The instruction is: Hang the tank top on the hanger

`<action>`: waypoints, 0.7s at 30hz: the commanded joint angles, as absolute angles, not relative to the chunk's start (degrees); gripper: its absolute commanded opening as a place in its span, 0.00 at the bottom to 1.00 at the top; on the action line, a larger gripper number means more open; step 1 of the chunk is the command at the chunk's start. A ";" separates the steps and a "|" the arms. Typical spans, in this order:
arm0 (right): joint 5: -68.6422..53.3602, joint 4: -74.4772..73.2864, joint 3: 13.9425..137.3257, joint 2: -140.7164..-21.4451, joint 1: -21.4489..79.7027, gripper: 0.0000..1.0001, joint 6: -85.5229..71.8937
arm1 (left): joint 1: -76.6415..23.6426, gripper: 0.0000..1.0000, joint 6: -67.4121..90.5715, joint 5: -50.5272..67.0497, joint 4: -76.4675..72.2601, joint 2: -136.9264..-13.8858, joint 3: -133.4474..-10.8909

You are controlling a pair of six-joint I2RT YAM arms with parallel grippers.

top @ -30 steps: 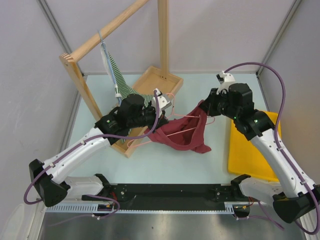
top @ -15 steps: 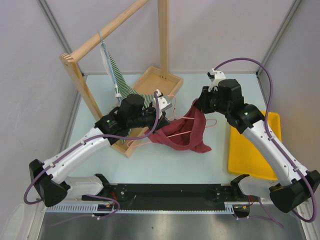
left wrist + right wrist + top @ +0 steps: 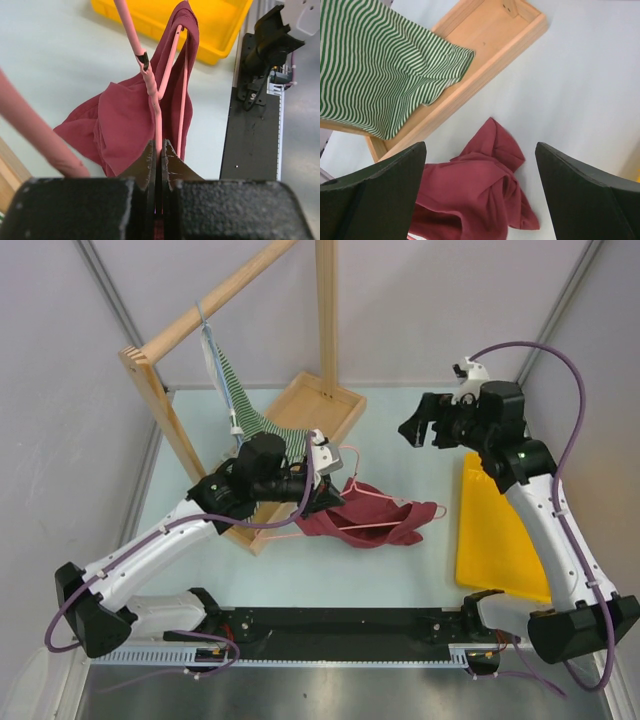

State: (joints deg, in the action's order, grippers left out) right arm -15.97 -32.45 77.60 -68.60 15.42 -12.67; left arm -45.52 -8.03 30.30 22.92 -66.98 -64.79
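Note:
The maroon tank top [image 3: 372, 523] lies crumpled on the table, partly draped over the pink wire hanger [image 3: 378, 499]. My left gripper [image 3: 326, 496] is shut on the hanger's wire just left of the cloth. In the left wrist view the wire [image 3: 155, 107] runs out from between the closed fingertips [image 3: 159, 150], with the tank top [image 3: 122, 127] hanging over it. My right gripper [image 3: 420, 430] is open and empty, raised above and behind the tank top's right end. In the right wrist view the gripper [image 3: 480, 145] is wide open high over the cloth [image 3: 485, 192].
A wooden rack [image 3: 200, 310] stands at the back left, with a green-striped garment [image 3: 236, 392] on a pale hanger and a wooden tray base [image 3: 312, 405]. A yellow tray [image 3: 500, 535] lies at the right. The striped garment [image 3: 380, 65] also shows in the right wrist view.
My right gripper has let go of the tank top and drawn back up and to the right. The cloth has dropped and spread flatter on the table. The left gripper still holds the hanger.

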 commanded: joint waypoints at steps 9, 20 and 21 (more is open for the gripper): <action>-48.74 -30.32 66.19 -49.23 8.70 0.97 8.78 | -43.16 0.00 -8.44 37.35 18.28 -63.29 -64.69; -64.06 -44.55 69.69 -55.54 8.09 0.94 21.35 | -37.97 0.00 -9.49 45.61 20.30 -62.67 -65.92; -64.59 -46.39 70.05 -56.50 8.17 0.93 22.14 | -37.71 0.00 -9.84 45.96 20.82 -62.67 -66.00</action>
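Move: The tank top's right shoulder, draped on the hanger's right arm, lies about 15 cm back from my open right hand, some 2 cm to its left and roughly 7 cm below. The hanger's bare right tip pokes out around 14 cm back and 5 cm to the right, about 6 cm down; the yellow bin is on the table 25 cm or so right and 7 cm back, far below. From my left hand, that shoulder is about 16 cm right, 4 cm back and slightly lower. I draw my empty right hand back about 13 cm towards the tank top's right shoulder, arching up a little and sinking again, easing left near the end. As it travels it swings some 40 degrees counter-clockwise, so its wide-open fingers come to point left along the hanger. My left hand keeps its pinch on the hanger and lifts it about 2 cm, drifting nearly as far left. ##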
